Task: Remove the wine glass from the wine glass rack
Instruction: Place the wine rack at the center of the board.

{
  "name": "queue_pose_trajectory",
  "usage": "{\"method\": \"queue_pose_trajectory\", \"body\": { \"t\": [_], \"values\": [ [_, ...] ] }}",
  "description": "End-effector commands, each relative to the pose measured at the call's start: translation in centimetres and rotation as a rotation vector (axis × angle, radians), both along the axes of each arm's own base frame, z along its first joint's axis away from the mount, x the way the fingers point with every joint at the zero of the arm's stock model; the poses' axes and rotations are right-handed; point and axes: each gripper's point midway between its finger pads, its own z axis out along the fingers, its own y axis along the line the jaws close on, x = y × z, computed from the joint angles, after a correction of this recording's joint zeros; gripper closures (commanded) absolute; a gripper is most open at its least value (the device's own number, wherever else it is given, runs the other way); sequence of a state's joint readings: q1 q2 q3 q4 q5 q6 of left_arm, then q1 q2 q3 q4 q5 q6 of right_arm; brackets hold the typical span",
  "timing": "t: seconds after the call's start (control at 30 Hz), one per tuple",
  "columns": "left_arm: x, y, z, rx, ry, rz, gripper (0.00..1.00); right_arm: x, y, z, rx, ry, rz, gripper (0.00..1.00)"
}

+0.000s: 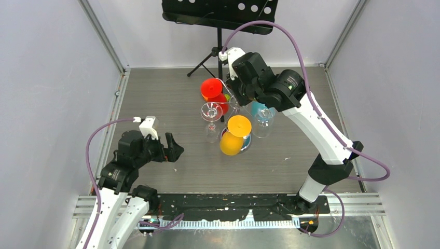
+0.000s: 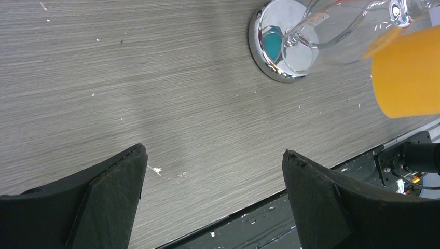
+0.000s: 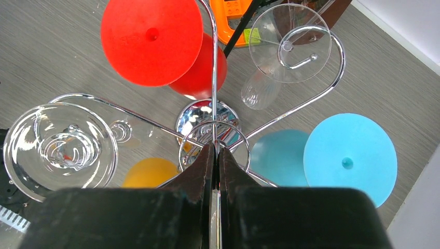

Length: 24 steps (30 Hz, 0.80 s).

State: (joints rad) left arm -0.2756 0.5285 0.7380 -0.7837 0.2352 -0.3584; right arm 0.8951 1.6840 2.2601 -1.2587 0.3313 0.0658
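The wine glass rack (image 1: pixel 227 110), a chrome wire tree, stands mid-table with several wine glasses hung upside down on its arms: a red one (image 1: pixel 211 89), an orange one (image 1: pixel 238 126), a blue one (image 1: pixel 258 108) and two clear ones (image 1: pixel 211 111). My right gripper (image 3: pixel 215 149) comes from above, shut on a thin chrome wire at the rack's top ring. Below it show the red foot (image 3: pixel 151 39), a clear glass (image 3: pixel 59 148) and the blue foot (image 3: pixel 350 155). My left gripper (image 2: pixel 215 155) is open and empty, well above the table, left of the rack's mirror base (image 2: pixel 258 54).
A black tripod music stand (image 1: pixel 220 13) rises behind the rack, its legs (image 1: pixel 206 61) on the table. Grey walls close in on both sides. A black strip (image 2: pixel 290 228) runs along the table's near edge under my left gripper.
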Motion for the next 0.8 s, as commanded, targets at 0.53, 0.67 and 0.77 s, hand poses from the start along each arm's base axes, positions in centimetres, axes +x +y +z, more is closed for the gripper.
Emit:
{"method": "queue_pose_trajectory", "body": {
  "t": [0.53, 0.67, 0.77],
  "values": [
    [0.3, -0.1, -0.2, 0.018, 0.012, -0.010, 0.01, 2.0, -0.6, 9.2, 0.225, -0.290, -0.088, 0.65],
    [0.4, -0.1, -0.3, 0.019, 0.020, -0.009, 0.01, 1.7, -1.4, 10.2, 0.231, -0.314, -0.099, 0.56],
    [0.4, -0.1, -0.3, 0.021, 0.021, -0.008, 0.01, 1.4, -2.3, 10.8, 0.229, -0.334, -0.109, 0.52]
  ]
}}
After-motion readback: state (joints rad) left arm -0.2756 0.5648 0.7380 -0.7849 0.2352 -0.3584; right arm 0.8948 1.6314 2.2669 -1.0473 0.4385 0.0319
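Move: The wine rack stands under the right hand, its top wires between the nearly shut fingertips and its middle straight below, roughly 17 cm down. About 8 cm lower than the hand hang the glasses: the yellow one some 8 cm nearer the base, the red one 5 cm ahead and 8 cm left, the light blue one 3 cm ahead and 9 cm right. From the left hand the rack's middle lies about 10 cm ahead, 21 cm right, roughly level. Let go of the wine rack: spread the right fingers to nearly half open so the pinched wire at its top comes free. As they part, lift the right gripper about 6 cm off the rack with some 2 cm of forward drift, and tip the fingers upward by around 15 degrees. ##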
